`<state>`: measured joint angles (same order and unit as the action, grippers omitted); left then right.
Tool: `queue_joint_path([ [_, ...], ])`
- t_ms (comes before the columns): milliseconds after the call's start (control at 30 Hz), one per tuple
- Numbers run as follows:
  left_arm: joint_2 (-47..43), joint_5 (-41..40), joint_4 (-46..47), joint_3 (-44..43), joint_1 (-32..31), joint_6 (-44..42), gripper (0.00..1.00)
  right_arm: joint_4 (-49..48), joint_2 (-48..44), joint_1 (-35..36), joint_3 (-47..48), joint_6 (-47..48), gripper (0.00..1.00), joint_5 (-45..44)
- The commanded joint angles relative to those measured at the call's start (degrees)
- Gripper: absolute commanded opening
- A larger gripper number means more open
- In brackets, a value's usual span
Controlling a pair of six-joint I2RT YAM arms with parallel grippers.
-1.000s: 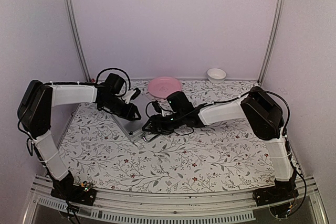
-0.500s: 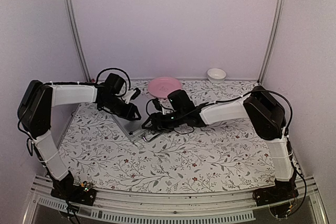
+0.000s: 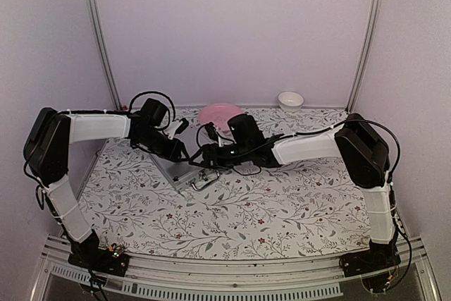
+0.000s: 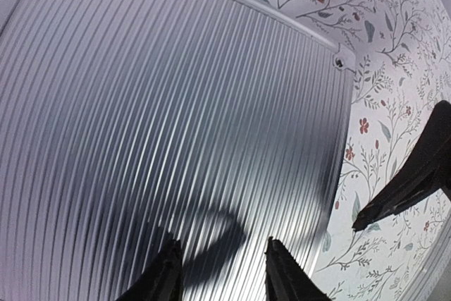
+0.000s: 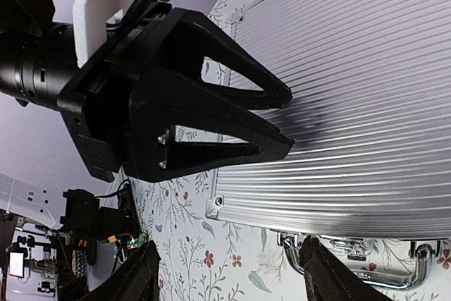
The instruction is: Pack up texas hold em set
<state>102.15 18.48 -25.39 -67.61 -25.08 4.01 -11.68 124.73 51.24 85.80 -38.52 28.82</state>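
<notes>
The texas hold em set shows as a shut silver ribbed case [image 3: 177, 168] lying flat left of the table's centre, with its metal handle [image 3: 204, 181] toward the near side. Whatever it contains is hidden. My left gripper [image 3: 180, 151] hangs open just over the lid [image 4: 176, 103], nothing between its fingertips [image 4: 171, 255]. My right gripper [image 3: 200, 156] is open beside the case's near right corner. In the right wrist view the lid [image 5: 366, 82], the handle [image 5: 373, 267] and the left gripper [image 5: 282, 114] all show, and flowered cloth lies between the fingertips [image 5: 151, 255].
A pink plate [image 3: 215, 113] sits at the back of the table, partly behind the right arm. A small white bowl [image 3: 290, 99] stands at the back right. Purple walls and metal posts [image 3: 99, 40] close in the sides.
The right arm has risen a little beside the case. The left arm has stayed where it was, and both grippers keep the same opening.
</notes>
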Motion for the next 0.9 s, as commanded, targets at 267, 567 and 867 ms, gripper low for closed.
queue_joint_path([
  [267, 1.9, -1.2, -2.7, -0.4, -0.6, -0.6, 0.41, 1.7, -3.3, 0.0, -7.3, 2.7, 0.55, -3.5],
  [567, 2.2, -1.1, -2.7, -0.5, -0.7, -0.7, 0.41, 4.1, -0.2, 0.4, -5.2, 3.4, 0.31, -5.6],
  [867, 2.4, -1.1, -2.8, -0.7, -0.7, -0.7, 0.41, 7.4, 2.8, 0.8, -1.5, 4.8, 0.23, -7.7],
])
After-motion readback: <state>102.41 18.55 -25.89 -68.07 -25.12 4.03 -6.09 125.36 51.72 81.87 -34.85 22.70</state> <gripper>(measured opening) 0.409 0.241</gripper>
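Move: Just below the right hand is the case handle, about 8 cm down, 2 cm back and 3 cm to its right. The closed case's middle lies some 7 cm ahead of that hand, 4 cm left and 7 cm down; the pink plate stands roughly 27 cm ahead and 8 cm right, 10 cm lower. From the left hand, waiting over the lid, the handle is about 5 cm back, 6 cm right and 4 cm down. Sinking about 6 cm and shifting some 2 to 3 cm to its right, the right hand comes off from over the lid's edge down towards the case handle, its left-pointing fingers dipping about 10 degrees. On the way its wide-open fingers close to a narrow gap; whether the tips touch the handle can't be seen. ##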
